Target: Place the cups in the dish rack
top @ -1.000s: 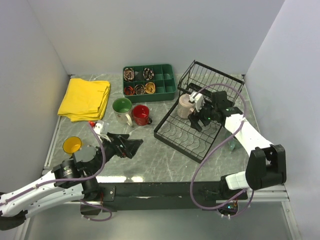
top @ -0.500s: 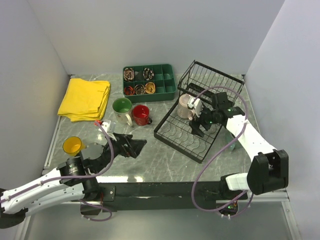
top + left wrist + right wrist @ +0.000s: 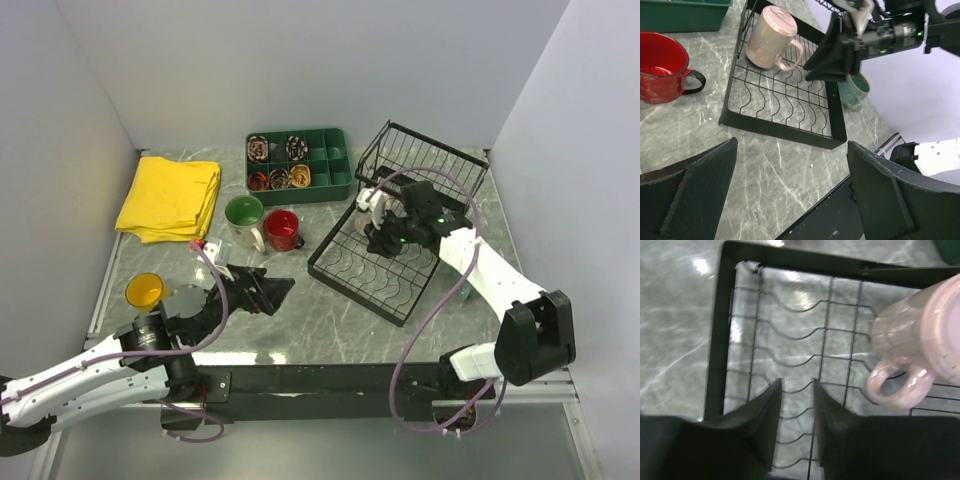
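Observation:
The black wire dish rack (image 3: 352, 268) stands right of centre. A beige-pink mug (image 3: 772, 40) lies on its side on the rack's base, also in the right wrist view (image 3: 920, 335). My right gripper (image 3: 377, 236) hovers over the rack base beside that mug, its fingers (image 3: 762, 410) a narrow gap apart and empty. My left gripper (image 3: 265, 292) is wide open and empty above the table near the front. A red mug (image 3: 283, 230) and a cream mug with green inside (image 3: 243, 215) stand left of the rack. A yellow mug (image 3: 145, 290) is at the left. A teal mug (image 3: 855, 90) sits right of the rack.
A green compartmented tray (image 3: 298, 165) with small items stands at the back. A folded yellow cloth (image 3: 170, 197) lies at the back left. Grey walls close in the left, back and right sides. The right arm's cable loops over the rack's near right corner.
My right gripper has moved up and left along the rack, now covering most of the pink mug from above. My left gripper has moved a little right and forward.

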You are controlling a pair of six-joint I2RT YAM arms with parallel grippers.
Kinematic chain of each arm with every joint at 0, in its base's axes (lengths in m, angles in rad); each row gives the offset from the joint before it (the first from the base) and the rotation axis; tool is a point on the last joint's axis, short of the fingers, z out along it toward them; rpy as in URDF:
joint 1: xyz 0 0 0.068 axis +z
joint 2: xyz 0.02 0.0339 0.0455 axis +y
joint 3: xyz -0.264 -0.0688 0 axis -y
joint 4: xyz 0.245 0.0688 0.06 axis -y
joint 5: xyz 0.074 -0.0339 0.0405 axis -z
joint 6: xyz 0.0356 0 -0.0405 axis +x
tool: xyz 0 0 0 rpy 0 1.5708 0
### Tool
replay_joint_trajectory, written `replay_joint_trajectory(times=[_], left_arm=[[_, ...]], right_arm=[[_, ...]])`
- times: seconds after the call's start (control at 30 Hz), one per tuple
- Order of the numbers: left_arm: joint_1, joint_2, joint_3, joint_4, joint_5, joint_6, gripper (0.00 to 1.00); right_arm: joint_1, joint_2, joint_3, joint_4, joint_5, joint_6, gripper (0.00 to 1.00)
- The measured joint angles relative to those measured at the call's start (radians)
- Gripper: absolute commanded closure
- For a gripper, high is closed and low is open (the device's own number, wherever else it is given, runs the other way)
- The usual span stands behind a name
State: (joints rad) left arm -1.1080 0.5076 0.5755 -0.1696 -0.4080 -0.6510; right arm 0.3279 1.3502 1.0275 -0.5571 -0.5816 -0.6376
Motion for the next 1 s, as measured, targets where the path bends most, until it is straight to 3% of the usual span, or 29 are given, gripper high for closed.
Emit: replay_joint_trajectory(times=[0.17, 0.23, 0.6, 1.0], left_arm=[[0.0, -0.004, 0.003, 0.0, 0.0, 0.0, 0.04], [0.0, -0.01, 0.003, 0.0, 0.0, -0.001, 0.04], [0.0, -0.054, 0.003, -0.019, -0.009, -0.005, 0.04], [0.0, -0.072, 0.003, -0.038, -0.01, -0.008, 0.04]], right_arm=[[0.075, 0.109, 0.064, 0.078, 0.165, 0.069, 0.85], [0.095, 0.178, 0.105, 0.102, 0.231, 0.083, 0.86], [0.134, 0.345, 0.185, 0.161, 0.555, 0.102, 0.87], [0.139, 0.44, 0.235, 0.217, 0.737, 0.089, 0.87]])
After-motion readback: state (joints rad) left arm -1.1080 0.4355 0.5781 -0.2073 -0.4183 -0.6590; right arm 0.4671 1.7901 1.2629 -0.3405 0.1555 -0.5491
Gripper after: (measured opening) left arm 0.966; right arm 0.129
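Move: The pink cup lying in the rack is about 12 cm ahead of the right hand, 3 cm to its left and 5 cm lower, handle on the robot's right side. The rack's upper tier stands some 20 cm ahead and 11 cm to the hand's right. The red mug is about 6 cm ahead and 22 cm to its left, roughly 8 cm lower. From the idle left hand, the pink cup lies about 24 cm ahead, 19 cm right and 17 cm lower. Forward and downward the right hand sweeps over the rack, about 13 cm out and 6 cm down, bending slightly left before easing back right and slowing at the end. Its half-open fingers close to nearly shut while the wrist turns clockwise and its left side dips, ending with the closed tips at the pink cup's handle side, seemingly touching its wall. ##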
